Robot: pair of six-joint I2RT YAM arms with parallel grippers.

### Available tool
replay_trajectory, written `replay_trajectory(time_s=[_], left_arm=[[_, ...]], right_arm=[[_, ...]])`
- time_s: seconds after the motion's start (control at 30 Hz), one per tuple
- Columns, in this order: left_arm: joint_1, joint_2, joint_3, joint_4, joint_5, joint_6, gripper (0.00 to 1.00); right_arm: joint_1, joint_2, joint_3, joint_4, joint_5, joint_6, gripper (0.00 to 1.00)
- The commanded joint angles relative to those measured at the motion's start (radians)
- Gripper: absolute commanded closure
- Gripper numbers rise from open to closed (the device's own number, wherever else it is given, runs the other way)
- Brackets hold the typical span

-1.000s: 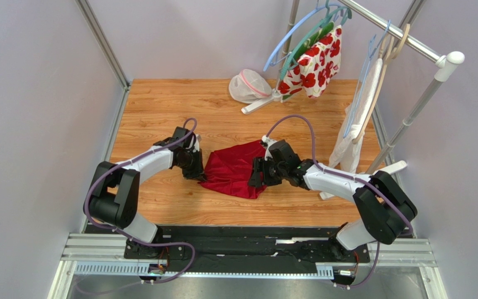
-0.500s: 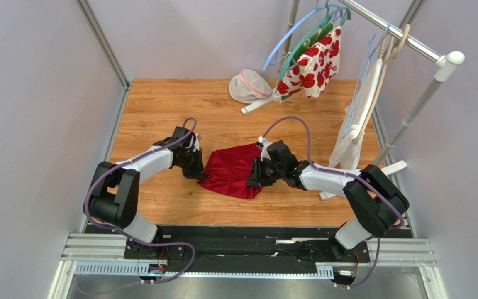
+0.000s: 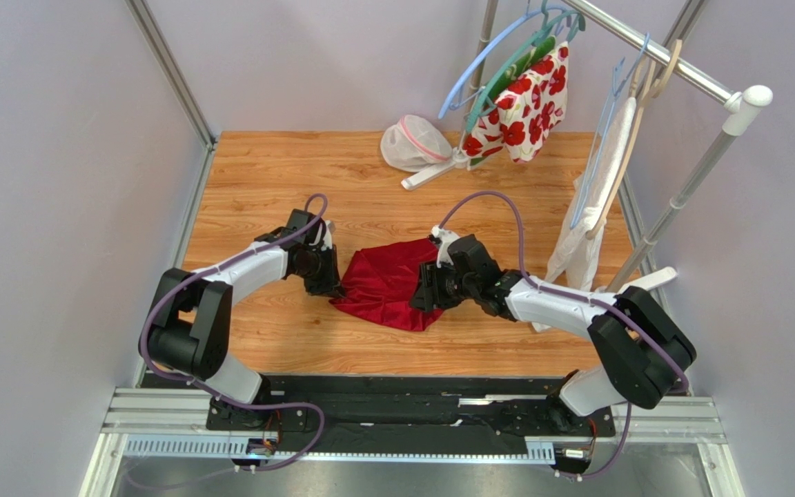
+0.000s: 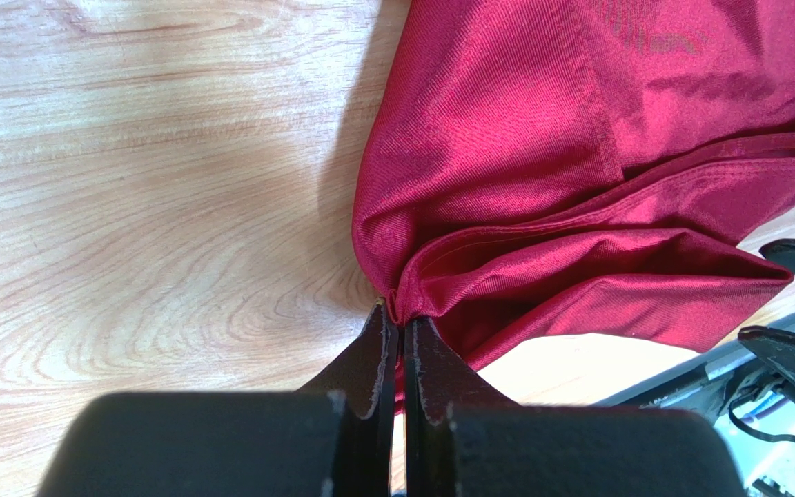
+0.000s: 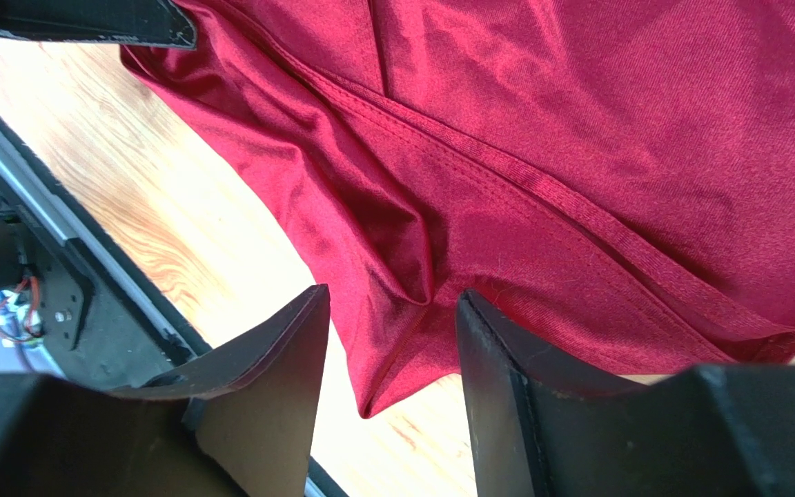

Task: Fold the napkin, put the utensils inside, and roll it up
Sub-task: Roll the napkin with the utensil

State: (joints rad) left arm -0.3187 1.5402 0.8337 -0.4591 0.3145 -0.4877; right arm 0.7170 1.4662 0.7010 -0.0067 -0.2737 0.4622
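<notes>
The dark red napkin (image 3: 386, 282) lies crumpled in a loose, folded heap on the wooden table (image 3: 267, 176) between both arms. My left gripper (image 3: 331, 285) is at its left edge, shut on a bunched bit of the napkin (image 4: 578, 155); the left gripper (image 4: 402, 321) pinches the cloth right at the fingertips. My right gripper (image 3: 422, 295) is at the napkin's right near side. In the right wrist view the right gripper (image 5: 391, 293) stands open, a fold and corner of the napkin (image 5: 578, 135) lying loose between its fingers. The utensils are out of view.
A white mesh bag (image 3: 415, 143) lies at the back. A clothes rack (image 3: 682, 197) on the right carries a white cloth with red flowers (image 3: 521, 104) and a white towel (image 3: 588, 223) that hangs close behind the right arm. A black mounting rail (image 3: 412, 414) runs along the near edge.
The right gripper's jaws narrowed over the napkin's fold, and the right arm shifted slightly left. The left gripper kept its hold and place.
</notes>
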Motion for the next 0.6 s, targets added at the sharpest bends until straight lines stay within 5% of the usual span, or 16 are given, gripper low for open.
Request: replay_trajectory(time_s=[0.0,0.2,0.4,0.5,0.57], left_arm=[[0.003,0.003,0.035,0.023,0.02,0.008,1.0],[0.003,0.0,0.035,0.022,0.023,0.008,1.0],[0.003,-0.003,0.033,0.023,0.023,0.003,0.99],[0.006,-0.02,0.042,0.002,-0.008,-0.003,0.72],[0.024,-0.035,0.044,-0.016,-0.034,-0.015,0.52]], right_arm=[[0.012,-0.029,0.029,0.011,0.051,-0.04,0.47],[0.016,0.031,0.045,0.014,0.024,-0.039,0.51],[0.035,0.039,0.049,0.056,-0.008,-0.049,0.8],[0.058,0.026,0.045,0.062,-0.024,-0.086,0.99],[0.078,0.014,0.034,0.057,-0.027,-0.114,1.0]])
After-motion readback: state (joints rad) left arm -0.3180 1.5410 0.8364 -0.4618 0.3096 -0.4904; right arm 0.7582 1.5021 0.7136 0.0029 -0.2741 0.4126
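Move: The raised fold of the napkin's near edge lies just off the right fingertips, about 1 cm left, 1 cm back and 1 cm below. The napkin's near corner is some 4 cm back of that hand, neither left nor right, and the napkin's bunched left corner about 14 cm left and 2 cm ahead. The left hand already pinches that bunched corner; from it the fold lies about 13 cm right and 3 cm back. Right fingers shift about 1 cm left, back and down, closing to pinch the raised fold; left fingers start opening. ##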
